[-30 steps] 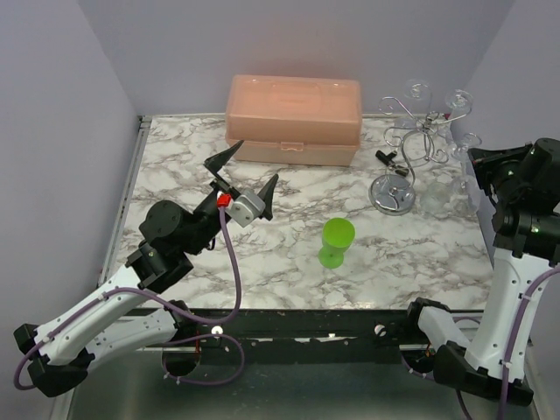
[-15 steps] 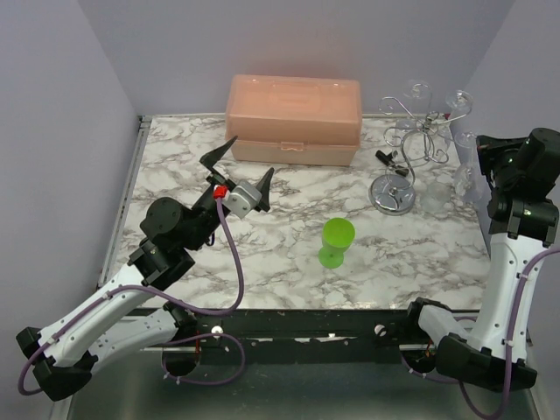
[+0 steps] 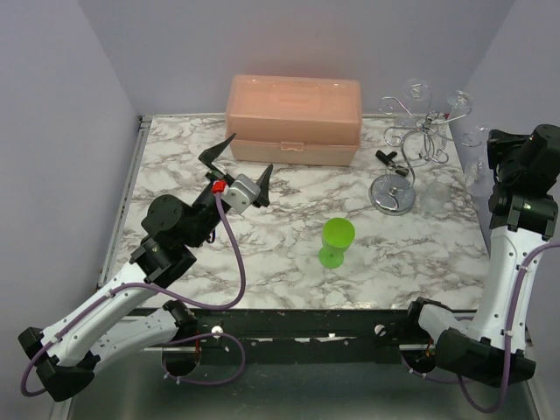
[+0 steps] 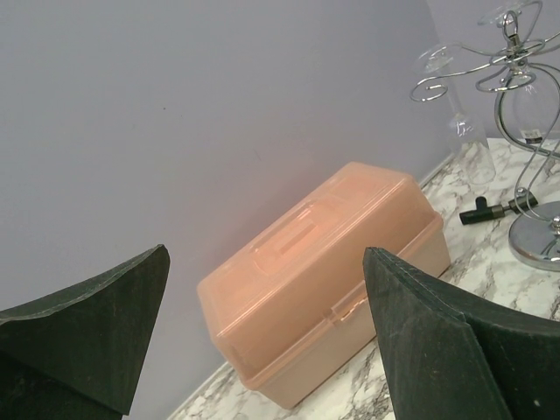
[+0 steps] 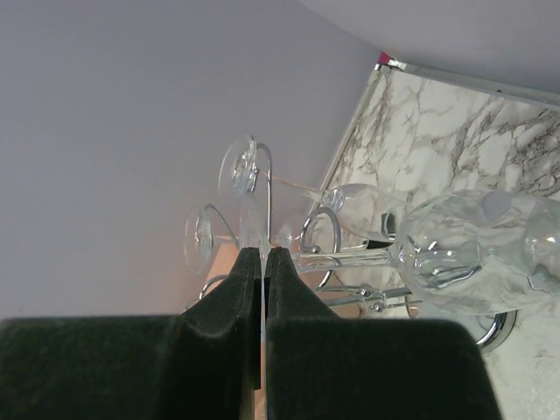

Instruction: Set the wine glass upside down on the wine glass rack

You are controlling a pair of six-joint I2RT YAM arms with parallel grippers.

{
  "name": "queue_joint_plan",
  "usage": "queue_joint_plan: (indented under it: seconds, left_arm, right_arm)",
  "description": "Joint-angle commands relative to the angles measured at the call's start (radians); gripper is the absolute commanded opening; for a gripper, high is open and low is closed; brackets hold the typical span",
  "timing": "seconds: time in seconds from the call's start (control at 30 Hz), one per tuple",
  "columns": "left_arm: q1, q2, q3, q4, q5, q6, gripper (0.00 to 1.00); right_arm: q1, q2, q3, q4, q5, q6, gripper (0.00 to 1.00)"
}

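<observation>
My right gripper (image 3: 488,150) is shut on the thin foot of a clear wine glass (image 3: 473,156), held in the air just right of the wine glass rack (image 3: 413,140). In the right wrist view the fingers (image 5: 263,255) pinch the foot edge-on, with the stem running right to the bowl (image 5: 481,254). The rack's silver loops (image 5: 319,232) lie just beyond. Two glasses hang on the rack's arms (image 3: 418,88) (image 3: 459,101). My left gripper (image 3: 243,164) is open and empty above the left half of the table, facing the pink box (image 4: 324,280).
A pink plastic box (image 3: 294,119) stands at the back. A green cup (image 3: 336,242) sits mid-table. The rack's round base (image 3: 393,194) has a clear tumbler (image 3: 435,197) to its right and a small black tool (image 3: 389,159) behind it. The table's right edge is under my right arm.
My right gripper has swung to the right and turned with the wine glass in it, staying beside the rack. My left gripper has drifted slightly back and to the left, still open.
</observation>
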Motion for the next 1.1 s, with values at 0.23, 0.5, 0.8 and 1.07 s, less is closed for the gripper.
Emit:
queue_joint_plan:
  seconds: [0.23,0.5,0.8,1.07]
  left_arm:
    - [0.011,-0.016,-0.030,0.037,0.003,-0.035,0.95]
    - [0.016,-0.024,-0.042,0.037,-0.013,-0.034,0.95]
    - [0.020,-0.016,-0.049,0.055,-0.019,-0.038,0.95]
    - [0.021,-0.020,-0.058,0.060,-0.034,-0.039,0.95]
  right_arm:
    - [-0.007,0.061,-0.026,0.203,0.041,0.040,0.00]
    - [-0.008,0.118,-0.028,0.274,0.020,0.050,0.00]
    - [-0.008,0.170,-0.042,0.295,-0.108,0.108,0.00]
    - [-0.008,0.186,-0.050,0.276,-0.215,0.128,0.00]
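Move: The right hand still grips the upside-down wine glass by its foot. The rack's free hook lies about 4 cm ahead, 4 cm to the left and some 4 cm below. A glass already hanging is roughly 11 cm ahead, 6 cm left and 10 cm below; the rack's hub is about 6 cm ahead and 14 cm left. From the left hand the free hook is some 50 cm right, 9 cm ahead and 7 cm lower. The right hand carries the gripped wine glass about 7 cm forward past the free hook, sinking roughly 3 cm. ##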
